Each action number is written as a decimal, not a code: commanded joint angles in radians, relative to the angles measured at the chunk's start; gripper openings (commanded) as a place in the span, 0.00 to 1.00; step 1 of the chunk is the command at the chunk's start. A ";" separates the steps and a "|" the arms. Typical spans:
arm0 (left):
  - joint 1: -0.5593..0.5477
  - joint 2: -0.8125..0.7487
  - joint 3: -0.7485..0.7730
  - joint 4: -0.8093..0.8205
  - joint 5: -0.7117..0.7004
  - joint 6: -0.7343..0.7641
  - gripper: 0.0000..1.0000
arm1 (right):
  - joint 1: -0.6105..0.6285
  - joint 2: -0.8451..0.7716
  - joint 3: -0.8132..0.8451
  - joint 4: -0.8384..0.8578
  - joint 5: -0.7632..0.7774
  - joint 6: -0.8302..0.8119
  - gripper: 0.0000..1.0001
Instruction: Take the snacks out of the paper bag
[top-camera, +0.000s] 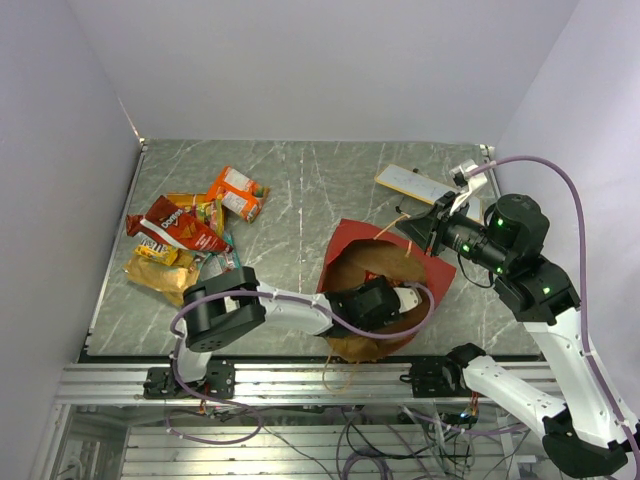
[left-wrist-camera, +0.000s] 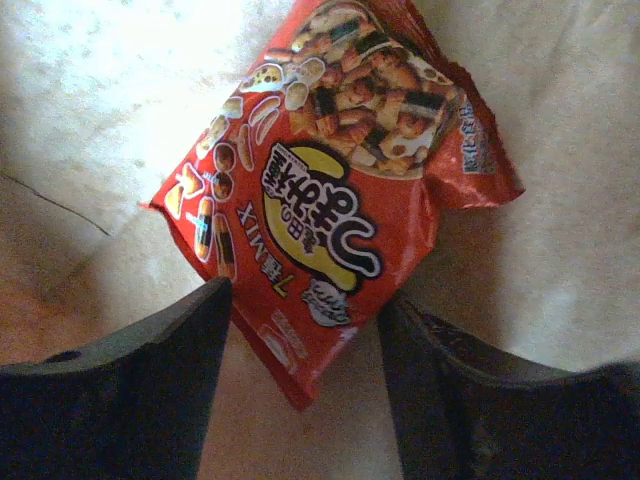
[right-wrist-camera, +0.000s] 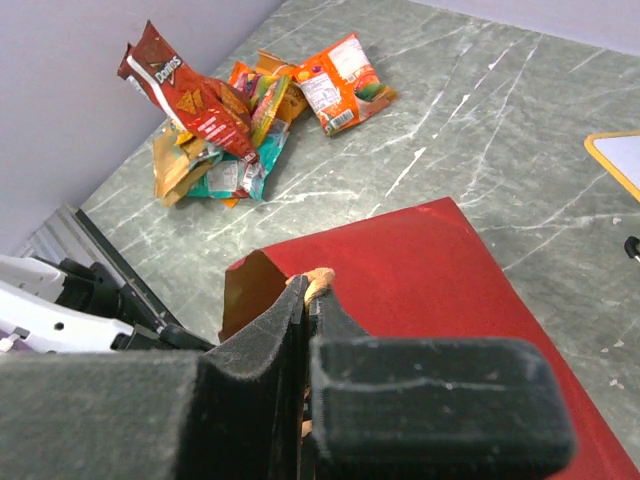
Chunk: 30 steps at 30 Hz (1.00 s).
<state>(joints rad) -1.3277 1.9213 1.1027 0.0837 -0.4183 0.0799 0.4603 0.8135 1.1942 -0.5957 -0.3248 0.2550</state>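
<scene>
The red paper bag (top-camera: 352, 238) lies on its side mid-table with its brown inside showing. My left gripper (top-camera: 402, 298) reaches into its mouth. In the left wrist view it (left-wrist-camera: 305, 305) stands open, with the lower corner of a red snack packet (left-wrist-camera: 320, 190) printed with yellow lettering between the fingers, which stand apart from it. The packet rests on the bag's kraft floor. My right gripper (right-wrist-camera: 320, 285) is shut on the bag's tan loop handle (right-wrist-camera: 318, 281) and holds the upper wall (right-wrist-camera: 430, 270) up. Several snacks (top-camera: 190, 235) lie in a pile at the table's left.
A flat white-and-tan card (top-camera: 415, 183) lies at the back right, seen also as the card's corner (right-wrist-camera: 620, 160) in the right wrist view. The snack pile (right-wrist-camera: 230, 130) sits near the left wall. The left arm (right-wrist-camera: 60, 310) crosses low in front of the bag.
</scene>
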 joint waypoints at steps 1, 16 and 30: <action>0.037 0.013 0.067 0.027 -0.005 0.019 0.60 | -0.001 -0.010 0.028 0.001 0.009 0.000 0.00; 0.046 -0.168 0.100 -0.136 0.087 -0.075 0.07 | 0.000 -0.023 0.020 0.004 0.088 -0.062 0.00; 0.027 -0.510 0.044 -0.317 0.228 -0.168 0.07 | 0.000 0.019 0.045 0.024 0.214 -0.065 0.00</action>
<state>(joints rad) -1.2987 1.5108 1.1568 -0.1677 -0.2371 -0.0601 0.4603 0.8249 1.2068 -0.5919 -0.1650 0.2012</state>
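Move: My open left fingers are inside the paper bag, around one corner of the red snack pouch on its floor. The pouch's middle is about 4 cm ahead of them, 4 cm to the right and 2 cm lower. The bag's handle, pinched in my right hand, is some 32 cm above my left hand, 3 cm ahead and 2 cm to the left. From my right hand the pouch lies about 34 cm below, 6 cm to the right and 1 cm ahead. I ease my left hand about 3 cm forward over the red pouch, rising slightly, and shut the fingers on its near corner. Then I lift it some 15 cm off the bag floor, drawing back about 6 cm and tilting the wrist some 15–20 degrees. My right hand keeps its pinch on the handle, edging about 3 cm forward and right while turning slightly clockwise. ##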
